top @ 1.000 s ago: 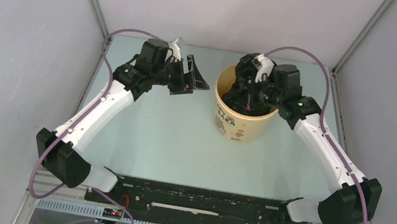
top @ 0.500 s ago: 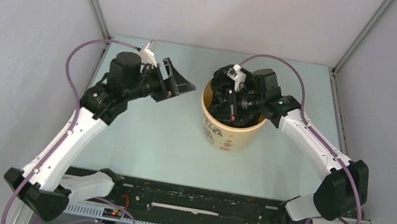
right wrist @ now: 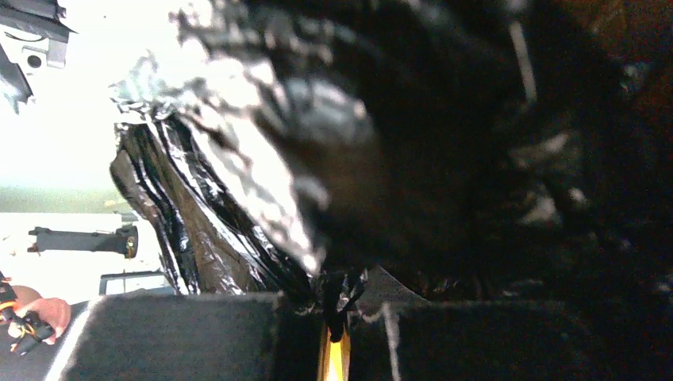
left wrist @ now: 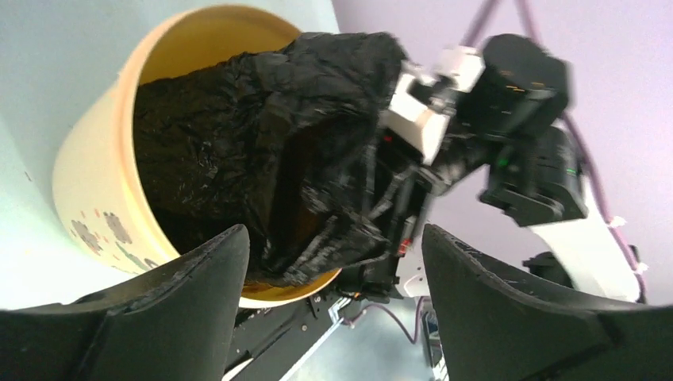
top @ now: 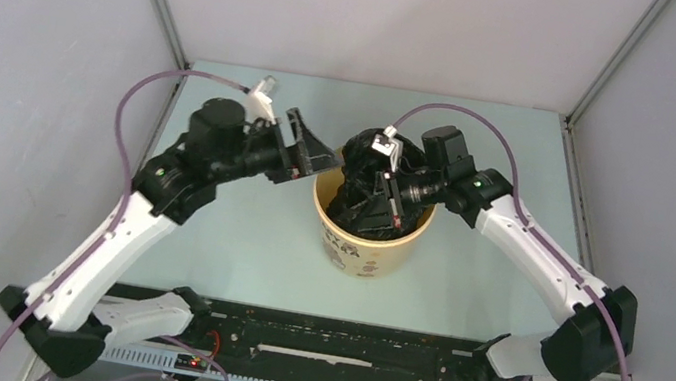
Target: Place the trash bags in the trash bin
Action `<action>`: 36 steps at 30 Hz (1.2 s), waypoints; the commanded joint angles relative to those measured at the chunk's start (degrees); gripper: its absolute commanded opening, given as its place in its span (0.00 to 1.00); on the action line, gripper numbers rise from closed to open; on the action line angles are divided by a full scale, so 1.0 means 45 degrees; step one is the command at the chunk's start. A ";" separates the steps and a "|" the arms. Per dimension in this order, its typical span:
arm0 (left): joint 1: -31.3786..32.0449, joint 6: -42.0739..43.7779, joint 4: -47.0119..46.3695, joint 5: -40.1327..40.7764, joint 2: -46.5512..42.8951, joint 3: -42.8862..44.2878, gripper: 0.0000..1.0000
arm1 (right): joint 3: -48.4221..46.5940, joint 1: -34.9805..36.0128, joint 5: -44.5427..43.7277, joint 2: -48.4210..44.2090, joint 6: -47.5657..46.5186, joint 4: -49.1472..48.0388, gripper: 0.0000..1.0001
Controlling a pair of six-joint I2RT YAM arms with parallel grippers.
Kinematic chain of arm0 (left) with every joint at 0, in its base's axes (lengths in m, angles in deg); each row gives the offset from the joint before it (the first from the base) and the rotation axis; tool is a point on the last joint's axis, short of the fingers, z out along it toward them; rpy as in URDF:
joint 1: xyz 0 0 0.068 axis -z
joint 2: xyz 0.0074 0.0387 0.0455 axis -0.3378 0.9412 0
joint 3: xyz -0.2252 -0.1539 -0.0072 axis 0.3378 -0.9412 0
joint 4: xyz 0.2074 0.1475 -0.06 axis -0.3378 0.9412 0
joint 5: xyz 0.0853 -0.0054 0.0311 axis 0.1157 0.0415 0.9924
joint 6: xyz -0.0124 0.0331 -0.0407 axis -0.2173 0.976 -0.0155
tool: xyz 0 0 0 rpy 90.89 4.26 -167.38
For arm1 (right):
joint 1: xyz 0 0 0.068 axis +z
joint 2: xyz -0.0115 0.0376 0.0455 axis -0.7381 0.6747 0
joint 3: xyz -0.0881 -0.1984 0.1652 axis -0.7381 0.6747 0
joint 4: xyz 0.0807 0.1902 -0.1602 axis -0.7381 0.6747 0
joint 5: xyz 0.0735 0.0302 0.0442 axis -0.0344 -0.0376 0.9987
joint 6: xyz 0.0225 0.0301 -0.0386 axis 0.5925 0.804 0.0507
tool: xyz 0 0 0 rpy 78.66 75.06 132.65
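Observation:
The trash bin (top: 360, 253), a pale yellow bucket with bear pictures, stands mid-table. A crinkled black trash bag (top: 359, 158) fills it and bulges over the rim. My right gripper (top: 383, 202) reaches down into the bin's mouth. In the right wrist view it (right wrist: 337, 305) is shut, with a strand of the bag's film (right wrist: 262, 159) pinched between the pads. My left gripper (top: 320, 163) hangs open just left of the rim, holding nothing. In the left wrist view its jaws (left wrist: 333, 262) stand wide apart, with the bin (left wrist: 87, 182) and the bag (left wrist: 262, 143) ahead.
Grey walls close in the pale table (top: 238, 226) on three sides, with metal posts at the back corners. The black base rail (top: 331, 346) runs along the near edge. The right arm (left wrist: 516, 87) crowds the bin's right side.
The bin has slid toward the near left together with the right gripper and the bag. The left gripper has risen a little beside the bin's rim.

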 commanded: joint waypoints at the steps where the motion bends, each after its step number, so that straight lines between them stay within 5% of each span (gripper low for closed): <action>1: 0.0689 0.0015 -0.0053 0.0526 0.1151 0.0979 0.83 | 0.0010 0.0002 -0.0372 -0.1234 -0.0834 0.1029 0.11; 9: 0.0714 0.0582 0.0245 0.0416 0.2881 0.2491 0.76 | 0.0132 0.0527 -0.1440 -0.1757 -0.0323 0.0916 0.18; 20: 0.0714 -0.0356 -0.1333 -0.0289 0.2628 0.1604 0.02 | 0.0132 0.0730 -0.5640 -0.3467 0.1061 0.2553 0.54; 28: 0.0712 -0.0908 -0.2272 -0.0210 0.1487 0.0031 0.00 | 0.0132 0.0329 -0.9754 -0.5903 0.2869 0.3911 0.73; 29: 0.0714 -0.1026 -0.2383 -0.0277 0.1409 -0.0124 0.00 | 0.0132 0.0110 -0.9830 -0.6261 0.3072 0.3928 0.79; 30: 0.0714 -0.1126 -0.2555 -0.0337 0.1328 -0.0241 0.00 | 0.0132 -0.0086 -0.9988 -0.6579 0.3291 0.3933 0.96; 36: 0.0714 -0.1292 -0.2603 -0.0298 0.1167 -0.0263 0.02 | -0.0368 -0.0400 -1.0582 -0.7121 0.4205 0.3882 1.00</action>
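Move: The black trash bag is bundled in the mouth of the trash bin. Its middle lies about 12 cm to the right of the open left hand, level with it fore and aft, and some 11 cm below. From the right hand, down in the bag with its fingers nearly shut, the bag's middle is about 4 cm ahead and about level in height and sideways. The bin's middle sits roughly 12 cm straight below the bag's. The bag is left by the right hand, which eases back and up a couple of centimetres, then opens wide and swings out about 13 cm to the right and 6 cm up, turning some 45 degrees clockwise. Meanwhile the left hand reaches right and forward, dipping first, shuts its fingers at the bag's left edge, seeming to pinch it, and draws back slightly. ##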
